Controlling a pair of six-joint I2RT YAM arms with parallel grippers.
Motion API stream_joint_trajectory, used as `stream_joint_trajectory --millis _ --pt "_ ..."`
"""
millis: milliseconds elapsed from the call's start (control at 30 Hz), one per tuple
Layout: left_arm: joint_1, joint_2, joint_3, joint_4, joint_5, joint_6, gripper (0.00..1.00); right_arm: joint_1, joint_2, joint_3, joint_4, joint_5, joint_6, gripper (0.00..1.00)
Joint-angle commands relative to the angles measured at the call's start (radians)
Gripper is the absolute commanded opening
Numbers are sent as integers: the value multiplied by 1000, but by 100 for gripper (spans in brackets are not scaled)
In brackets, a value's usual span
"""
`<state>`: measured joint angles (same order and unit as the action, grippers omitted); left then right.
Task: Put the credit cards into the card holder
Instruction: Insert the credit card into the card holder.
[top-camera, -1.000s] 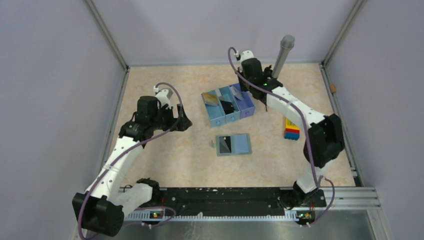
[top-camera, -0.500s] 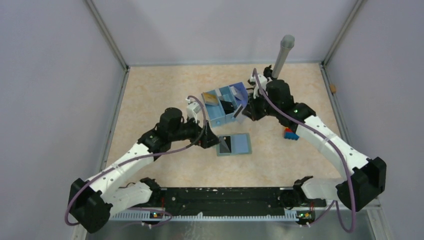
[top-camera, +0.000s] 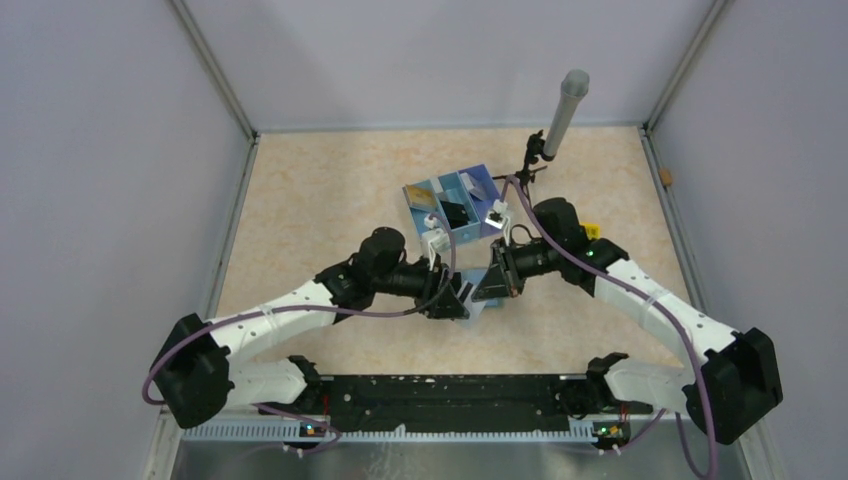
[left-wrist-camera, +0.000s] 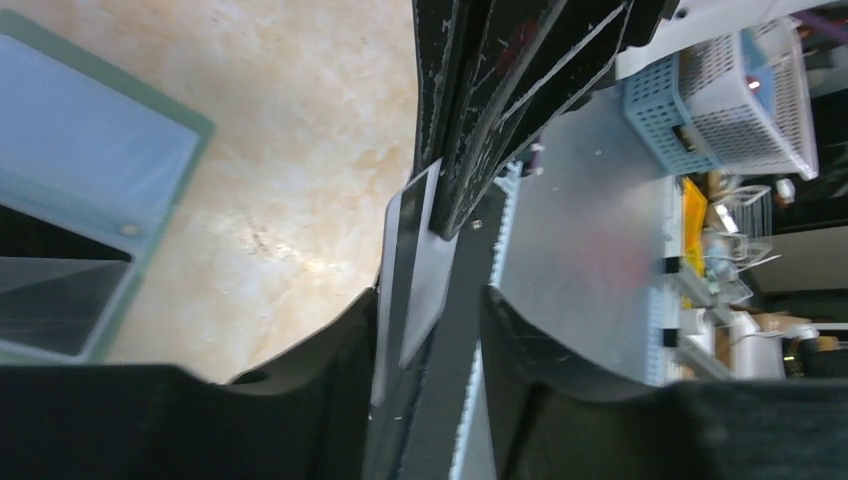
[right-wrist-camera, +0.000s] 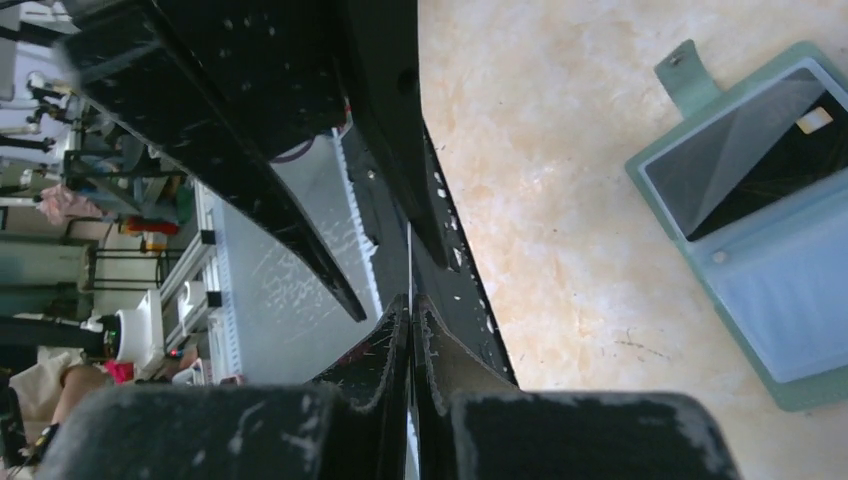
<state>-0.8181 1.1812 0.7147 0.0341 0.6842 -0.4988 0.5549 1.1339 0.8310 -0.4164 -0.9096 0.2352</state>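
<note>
My right gripper (right-wrist-camera: 411, 300) is shut on a thin credit card (right-wrist-camera: 409, 262), seen edge-on, just above the table's middle. In the left wrist view the same pale, dark-striped card (left-wrist-camera: 412, 270) hangs between the jaws of my left gripper (left-wrist-camera: 430, 293). It rests against one finger, and a gap shows to the other. The grippers (top-camera: 455, 300) (top-camera: 487, 285) meet tip to tip in the top view. The card holder (right-wrist-camera: 760, 230) lies open and flat beside them, grey-green rim, light blue inside, with a dark card in one panel. It also shows in the left wrist view (left-wrist-camera: 90, 170).
A blue three-compartment tray (top-camera: 455, 205) with a few cards stands just behind the grippers. A grey post (top-camera: 565, 110) rises at the back right. A bit of a coloured block (top-camera: 591, 232) shows behind the right arm. The metal rail (top-camera: 450, 400) runs along the near edge.
The right gripper came from the tray down to the middle with a card. The left arm swung in from the left to meet it, and its jaws have narrowed around the card.
</note>
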Motion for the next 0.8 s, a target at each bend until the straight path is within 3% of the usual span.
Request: stream_joint_trajectory --millis 0,167,233,267,367,467,600,767 --pt "-24 15 -1 121 66 -12 35 13 -12 9 86 -96 19 0" --pt "-26 16 -18 147 66 -23 0 13 21 21 70 -68 16 0" --pt "-26 18 -35 168 59 -39 0 13 32 32 60 -15 19 0" --pt "-26 19 -47 180 36 -54 0 13 35 35 57 22 27 6" --pt "-26 33 -87 187 -65 -113 0 4 25 39 49 192 76 47" --pt "-26 58 -134 218 -177 -216 0 -22 -7 14 64 335 130 63" --pt "-24 115 -187 301 -301 -356 0 -26 -30 -43 74 526 192 65" --pt "-24 204 -217 444 -353 -478 0 -25 -8 -114 75 704 242 61"
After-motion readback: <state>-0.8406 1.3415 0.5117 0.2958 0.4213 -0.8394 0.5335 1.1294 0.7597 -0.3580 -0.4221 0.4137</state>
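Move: The credit card, still pinched by the right hand, stands between the half-open left fingers, its middle about 2 cm to the left hand's right and 1 cm lower. The open card holder lies roughly 8 cm ahead of the left hand, 2 cm to its right and 15 cm below; the blue tray is some 19 cm farther out than the holder. From the right hand, the card's middle is about 2 cm to its left, 1 cm back and 1 cm lower. The card changes hands in the air: the left fingers finish closing on it while both hands barely shift, then the right fingers open and let go, that hand drawing forward some 7 cm, down and to the right, turning clockwise. The left hand keeps its pinch and sinks about 9 cm with a little forward travel towards the card holder, turning counter-clockwise and tipping. ##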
